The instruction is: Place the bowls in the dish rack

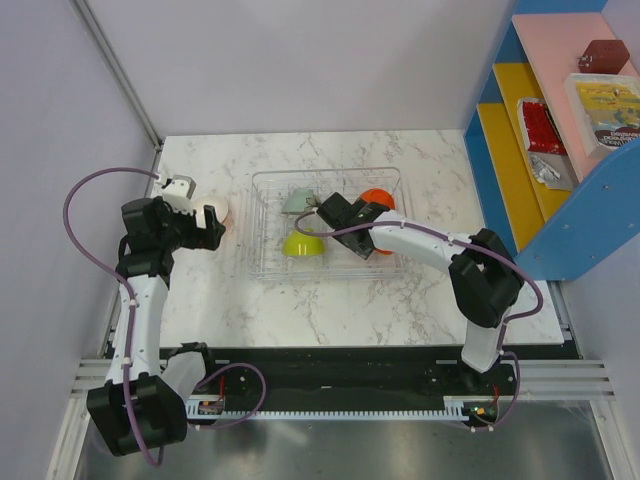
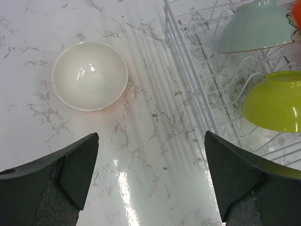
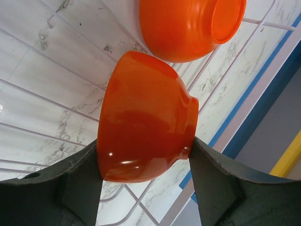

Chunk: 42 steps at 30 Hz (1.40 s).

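The clear dish rack (image 1: pixel 326 173) stands mid-table. Inside it lie a pale green bowl (image 1: pixel 298 203), a yellow-green bowl (image 1: pixel 302 245) and an orange bowl (image 3: pixel 188 26). My right gripper (image 3: pixel 145 143) hangs over the rack's right part, shut on a second orange bowl (image 3: pixel 141 117) that is tipped on its side, one finger on either side of it. A white bowl (image 2: pixel 89 75) sits upright on the marble left of the rack. Just short of it my left gripper (image 2: pixel 150 141) hovers open with nothing between its fingers.
A blue shelf unit (image 1: pixel 570 200) holding packaged items stands against the table's right side, close to the rack's right end. A wall runs along the left. The rack's left wall (image 2: pixel 188 80) is just right of my left gripper.
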Each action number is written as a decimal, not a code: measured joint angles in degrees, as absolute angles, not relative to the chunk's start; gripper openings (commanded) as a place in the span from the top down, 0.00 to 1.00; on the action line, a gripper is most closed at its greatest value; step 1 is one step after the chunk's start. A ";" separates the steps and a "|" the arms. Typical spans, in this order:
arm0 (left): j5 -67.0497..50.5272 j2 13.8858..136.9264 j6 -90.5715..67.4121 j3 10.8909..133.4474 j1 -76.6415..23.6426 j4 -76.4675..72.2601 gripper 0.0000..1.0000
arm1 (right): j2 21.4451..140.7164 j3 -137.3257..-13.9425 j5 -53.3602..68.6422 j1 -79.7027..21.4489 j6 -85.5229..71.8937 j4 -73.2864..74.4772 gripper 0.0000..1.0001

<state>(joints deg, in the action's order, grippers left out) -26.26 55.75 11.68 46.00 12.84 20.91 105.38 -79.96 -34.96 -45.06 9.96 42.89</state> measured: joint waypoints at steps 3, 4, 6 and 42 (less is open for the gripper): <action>-26.52 55.55 11.68 45.93 13.04 20.93 0.00 | 106.00 -79.96 -36.40 -46.17 10.83 42.94 0.73; -26.57 55.48 11.68 45.89 13.06 20.88 0.00 | 106.06 -79.94 -36.58 -46.30 11.03 42.96 0.67; -26.74 55.42 11.68 45.87 13.15 20.91 0.00 | 106.08 -79.94 -36.60 -46.41 11.29 43.07 0.49; -27.62 54.50 11.68 45.56 15.05 20.88 0.00 | 106.15 -79.75 -24.86 -47.03 12.80 46.04 0.02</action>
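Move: The spot in the dish rack for the orange bowl already held by the right hand lies some 2 cm back and 1 cm right of that hand, about 5 cm below. At bowl height, the other orange bowl sits about 12 cm ahead and 2 cm right; the lime bowl about 18 cm left and 2 cm ahead; the pale green bowl about 19 cm left and 12 cm ahead. From the left hand, the spot is roughly 42 cm right, 1 cm ahead, 14 cm down. The orange bowl, pinched between rim and foot at the front right of the rack, is let go: after barely shifting, the right fingers spread from partly open to nearly full width. Meanwhile the hand eases back about 3 cm, and some 2 cm each left and down, its fingers tipping about 10 degrees more steeply down. They stay spread around the bowl. ##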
